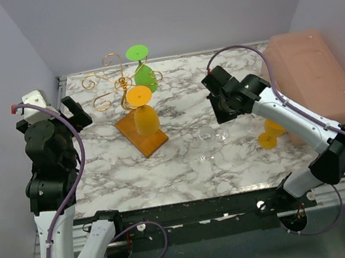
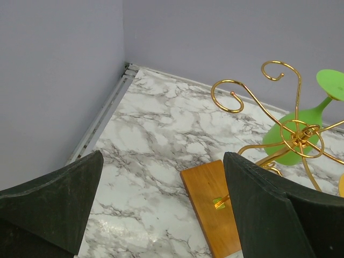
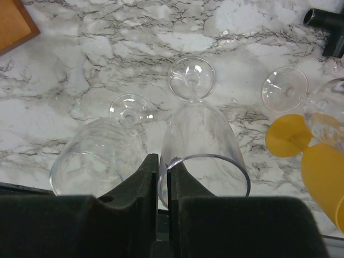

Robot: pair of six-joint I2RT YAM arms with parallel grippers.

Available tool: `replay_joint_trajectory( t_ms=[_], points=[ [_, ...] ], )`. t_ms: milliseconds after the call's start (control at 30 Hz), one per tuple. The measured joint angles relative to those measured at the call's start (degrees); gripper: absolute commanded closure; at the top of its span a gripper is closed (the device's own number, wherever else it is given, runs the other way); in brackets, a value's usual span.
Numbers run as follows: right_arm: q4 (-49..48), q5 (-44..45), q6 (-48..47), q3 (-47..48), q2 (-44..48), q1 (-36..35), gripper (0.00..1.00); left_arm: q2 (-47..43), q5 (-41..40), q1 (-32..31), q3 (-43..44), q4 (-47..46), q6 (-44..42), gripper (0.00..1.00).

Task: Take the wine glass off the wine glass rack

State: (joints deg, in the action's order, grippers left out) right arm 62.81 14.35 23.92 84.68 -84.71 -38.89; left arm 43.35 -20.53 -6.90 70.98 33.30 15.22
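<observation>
The wine glass rack (image 1: 122,84), gold scrolled wire on an orange-brown wooden base (image 1: 142,135), stands left of the table's middle. A green wine glass (image 1: 144,74) and a yellow-orange wine glass (image 1: 145,117) hang upside down from it. My right gripper (image 1: 223,112) is well right of the rack. It is shut (image 3: 162,161) on the rim of a clear wine glass (image 3: 201,134) whose foot points at the table. My left gripper (image 1: 74,112) hovers left of the rack, open (image 2: 164,158) and empty, with the rack base (image 2: 212,207) and the green glass (image 2: 293,137) ahead of it.
A second clear glass (image 3: 97,156) stands just left of the held one and a third (image 3: 322,107) stands to its right. An orange glass (image 1: 269,134) stands near the right arm. A pink box (image 1: 313,76) fills the right edge. Grey walls close the back and sides.
</observation>
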Motion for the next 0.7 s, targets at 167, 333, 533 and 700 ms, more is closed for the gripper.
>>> replay_joint_trajectory(
  t_ms=[167, 333, 533, 700],
  points=[
    [-0.1, -1.5, -1.3, 1.4, -1.8, 0.4, 0.99, 0.0, 0.7, 0.5, -0.2, -0.2, 0.3, 0.04],
    [-0.2, -1.6, -2.0, 3.0, -3.5, 0.4, 0.74, 0.0, 1.2, 0.6, -0.4, -0.2, 0.6, 0.04],
    [0.5, -1.2, -2.7, 4.4, -6.3, 0.7, 0.45, 0.1, 1.9, 0.9, -0.7, -0.4, 0.7, 0.05],
    [1.1, 0.7, -3.0, 6.9, -7.6, 0.8, 0.43, 0.1, 2.6, 1.4, -0.7, -0.6, 0.9, 0.05]
  ],
)
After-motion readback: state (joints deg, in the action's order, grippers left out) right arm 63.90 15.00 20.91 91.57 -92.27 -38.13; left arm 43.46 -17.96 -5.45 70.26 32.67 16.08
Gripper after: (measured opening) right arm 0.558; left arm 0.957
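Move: The right fingers still pinch the left side of the clear wine glass's rim; its middle lies about 3 cm right, 1 cm ahead and 8 cm below. A second clear glass stands some 5 cm left and 5 cm back of the hand, a third about 15 cm right and 1 cm ahead, and the orange glass roughly 18 cm right and 4 cm back. From the left hand the pinched glass is about 40 cm right, roughly level fore-and-aft, 28 cm lower. The right hand eases about 2.5 cm forward, slightly left, while its fingers open off the wine glass's rim. ##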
